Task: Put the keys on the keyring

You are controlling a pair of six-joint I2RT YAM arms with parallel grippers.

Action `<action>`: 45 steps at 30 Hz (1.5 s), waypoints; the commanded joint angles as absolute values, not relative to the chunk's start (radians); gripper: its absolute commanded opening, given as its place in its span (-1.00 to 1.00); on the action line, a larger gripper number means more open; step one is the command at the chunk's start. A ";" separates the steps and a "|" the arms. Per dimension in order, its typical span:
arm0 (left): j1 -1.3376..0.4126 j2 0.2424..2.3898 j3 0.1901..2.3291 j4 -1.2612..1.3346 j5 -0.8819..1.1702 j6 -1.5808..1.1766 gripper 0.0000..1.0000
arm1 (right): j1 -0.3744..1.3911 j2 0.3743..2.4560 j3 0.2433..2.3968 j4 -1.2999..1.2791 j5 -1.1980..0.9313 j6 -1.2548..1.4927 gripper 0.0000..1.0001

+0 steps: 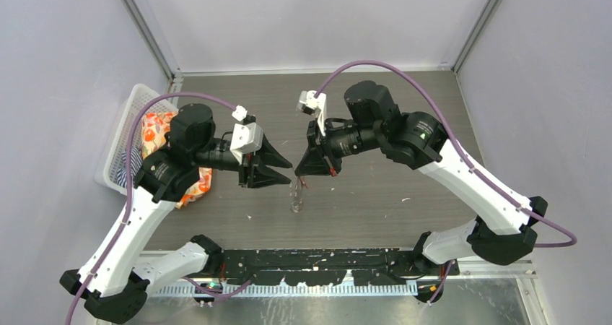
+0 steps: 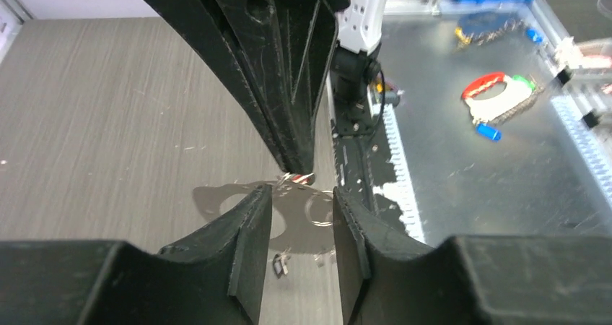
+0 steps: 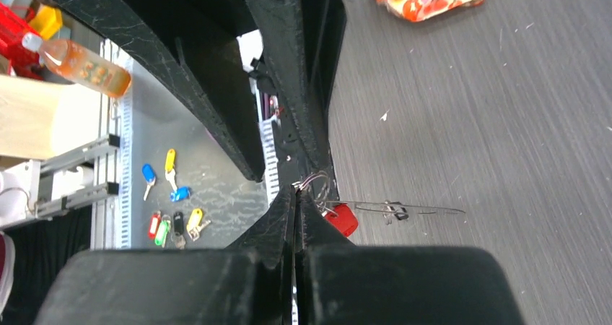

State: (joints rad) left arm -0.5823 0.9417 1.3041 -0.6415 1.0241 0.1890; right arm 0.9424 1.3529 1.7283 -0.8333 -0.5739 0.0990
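Observation:
My right gripper [image 3: 296, 193] is shut, pinching thin silver wire of the keyring [image 3: 404, 209] at its very tip. The ring shows edge-on as a fine line running right above the table, with a small dark piece on it. The red-headed key [image 3: 343, 219] hangs just beside the right fingertips, touching the wire. In the top view the keyring [image 1: 296, 198] dangles faintly below and between both grippers. My left gripper [image 2: 302, 195] faces the right one with its jaws apart and nothing between them; the ring [image 2: 321, 213] lies just beyond its fingertips.
A white basket [image 1: 124, 133] with a patterned cloth [image 1: 164, 141] stands at the table's left. Off the near edge, a metal bench holds several coloured key tags [image 3: 169, 202], an orange bottle [image 3: 79, 65] and a red-handled item [image 2: 498, 94].

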 commanded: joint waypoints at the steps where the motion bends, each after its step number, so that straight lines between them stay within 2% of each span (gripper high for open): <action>1: -0.585 0.965 1.352 -0.788 1.050 0.403 -0.25 | 0.958 1.366 1.810 -0.911 -0.596 0.045 -0.98; 8: -0.586 0.953 1.326 -0.755 1.022 0.436 -0.20 | 0.960 1.399 1.835 -0.919 -0.638 0.046 -0.98; 15: -0.598 0.934 1.290 -0.679 1.063 0.371 -0.24 | 0.962 1.414 1.831 -0.885 -0.657 0.063 -0.98; 24: -0.621 0.941 1.294 -0.759 1.072 0.423 -0.58 | 0.961 1.434 1.834 -0.850 -0.681 0.082 -0.98; 28: -0.625 0.949 1.309 -0.809 1.064 0.474 -0.98 | 0.961 1.438 1.837 -0.848 -0.685 0.089 -0.98; 32: -0.627 0.939 1.300 -0.861 1.039 0.533 -0.99 | 0.959 1.404 1.812 -0.801 -0.663 0.108 -0.96; 34: -0.628 0.925 1.283 -0.834 1.021 0.519 -0.99 | 0.957 1.381 1.792 -0.766 -0.644 0.125 -0.85; 36: -0.628 0.899 1.251 -0.738 1.001 0.414 -0.99 | 0.948 1.341 1.747 -0.719 -0.602 0.154 -0.46; 42: -0.626 0.827 1.137 -0.366 0.982 0.000 -0.99 | 0.932 1.152 1.490 -0.511 -0.501 0.188 -0.16; 45: -0.626 0.829 1.132 -0.271 1.006 -0.125 -1.00 | 0.933 1.077 1.380 -0.449 -0.476 0.178 -0.04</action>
State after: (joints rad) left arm -0.6228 0.8478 1.1275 -0.5476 0.9852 0.1383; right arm 0.9337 1.1767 1.4914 -0.6273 -0.5404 0.1635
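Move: The keyring's small wire ring is pinched in my closed right fingertips, just off my half-open left fingers: about 2 cm to the right of my left hand, 1 cm ahead and 1 cm lower. Its holed metal plate hangs some 4 cm below my left hand, 2 cm forward and 3 cm to the right. The red key tag is 1 cm ahead, 3 cm right and 2 cm down. From my right hand, the left fingertips are 2 cm to the left, 1 cm back and 1 cm up. I dip my left hand, then ease it back, about 3 cm down in all, while my right hand brings the ring roughly a centimetre left, back and down to it. My left fingers close from half open and pinch the ring. Only then do my right fingers open about halfway, let go, and back off some 3 cm to the right, rising a little. ##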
